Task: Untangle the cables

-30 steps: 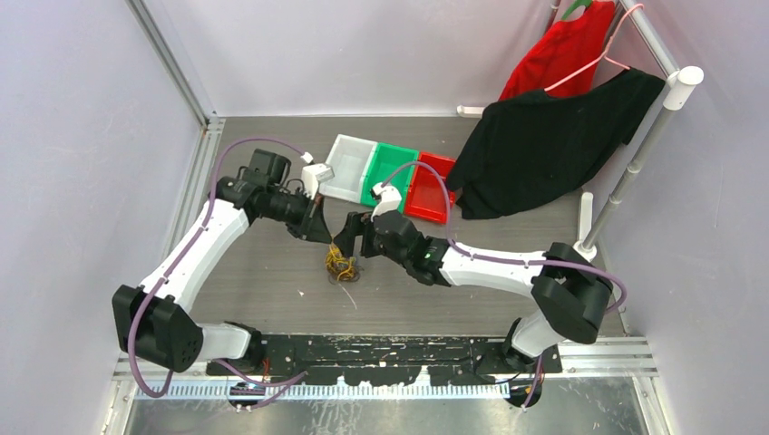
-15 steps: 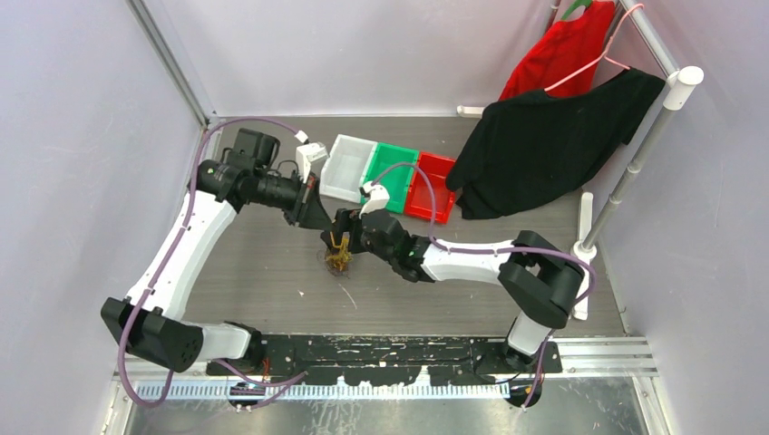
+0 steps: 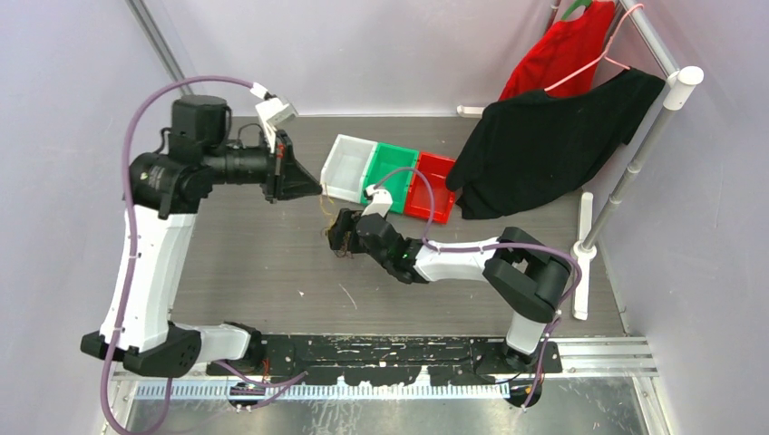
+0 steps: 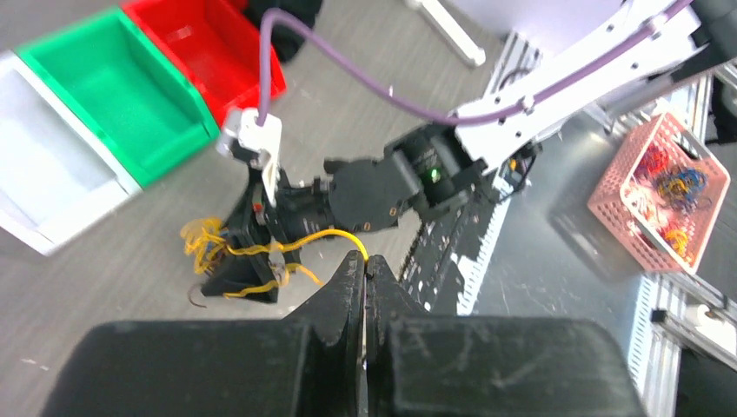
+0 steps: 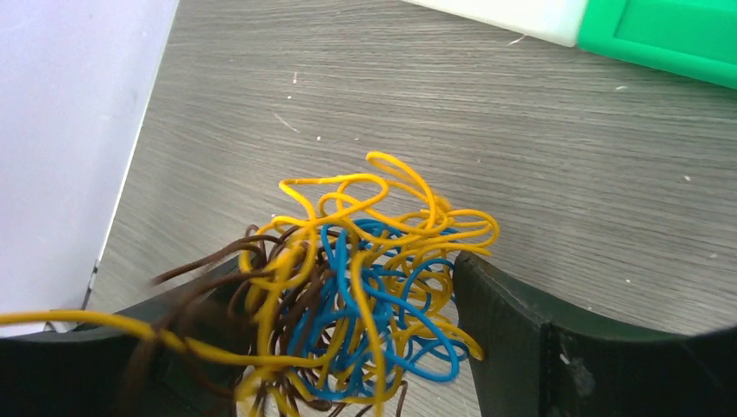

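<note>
The cables (image 5: 374,287) are a tangle of yellow, blue and brown strands lying on the grey table. My right gripper (image 5: 343,295) stands open around the tangle, one finger (image 5: 521,330) on each side. From the left wrist view, yellow loops (image 4: 204,243) spill round the right gripper (image 4: 248,265). One yellow strand (image 4: 322,234) arcs out of the tangle up to my left gripper (image 4: 365,261), which is shut on it. In the top view the left gripper (image 3: 317,190) is raised above and left of the right gripper (image 3: 337,241).
White (image 3: 346,168), green (image 3: 385,172) and red (image 3: 431,188) bins stand in a row just behind the grippers. A black cloth (image 3: 544,145) and a red one (image 3: 567,50) hang on a rack (image 3: 635,154) at the right. A pink basket (image 4: 660,187) of wires sits beyond the table's near edge.
My left arm has risen and swung back to the left, drawing the yellow strand out. The right gripper has stayed nearly in place over the table, with the tangle between its fingers.
</note>
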Robot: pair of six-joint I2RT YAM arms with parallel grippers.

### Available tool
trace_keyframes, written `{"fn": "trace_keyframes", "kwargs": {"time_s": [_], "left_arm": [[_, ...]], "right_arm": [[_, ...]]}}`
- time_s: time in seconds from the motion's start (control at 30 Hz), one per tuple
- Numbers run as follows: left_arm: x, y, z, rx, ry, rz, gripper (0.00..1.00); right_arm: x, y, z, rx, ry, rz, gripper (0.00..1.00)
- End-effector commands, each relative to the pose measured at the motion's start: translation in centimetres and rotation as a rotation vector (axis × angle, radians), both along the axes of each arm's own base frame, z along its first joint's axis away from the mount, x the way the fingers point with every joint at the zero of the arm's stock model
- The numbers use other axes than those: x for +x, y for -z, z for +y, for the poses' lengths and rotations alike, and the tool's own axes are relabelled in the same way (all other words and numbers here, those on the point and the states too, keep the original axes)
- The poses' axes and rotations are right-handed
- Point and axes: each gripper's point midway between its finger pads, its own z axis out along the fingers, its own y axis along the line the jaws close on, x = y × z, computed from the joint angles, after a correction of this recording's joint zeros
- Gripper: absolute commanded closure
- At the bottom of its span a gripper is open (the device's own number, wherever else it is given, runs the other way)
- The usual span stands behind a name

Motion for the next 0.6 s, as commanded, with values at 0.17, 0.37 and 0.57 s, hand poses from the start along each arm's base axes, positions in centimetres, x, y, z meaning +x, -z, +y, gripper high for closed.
{"fn": "trace_keyframes", "kwargs": {"time_s": [0.17,0.37,0.57], "left_arm": [[-0.2,-9.7,1.5,-0.071,-0.126,-0.266,1.0],[0.8,-15.0,3.1,-0.11,-0.254,-0.485,1.0],[2.0,-19.9,5.2,-0.138,-0.396,-0.693,1.0]], "right_arm": [[0.0,2.2,-2.7,-0.038,0.127,0.031,0.17],[-1.2,4.4,-3.5,-0.054,0.133,0.09,0.19],[-2.3,6.2,-4.5,-0.069,0.16,0.141,0.19]]}}
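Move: The tangle hangs between the right hand's open fingers, about 1 cm ahead, 1 cm left and 1 cm below their midpoint. From the left hand, which already pinches a yellow strand, it lies some 8 cm ahead, level sideways and 29 cm below. The white bin stands about 21 cm beyond the tangle and 3 cm to its right, the green bin about 19 cm beyond it and 12 cm right, both some 9 cm lower. Keeping its pinch on the yellow strand, the left hand hauls it up about 14 cm, away from the tangle, with a little leftward drift, while the wrist rolls some 30 degrees and the fingers swing forward. The right hand keeps its open fingers around the tangle and sinks about 6 cm, going right and slightly back as well. ##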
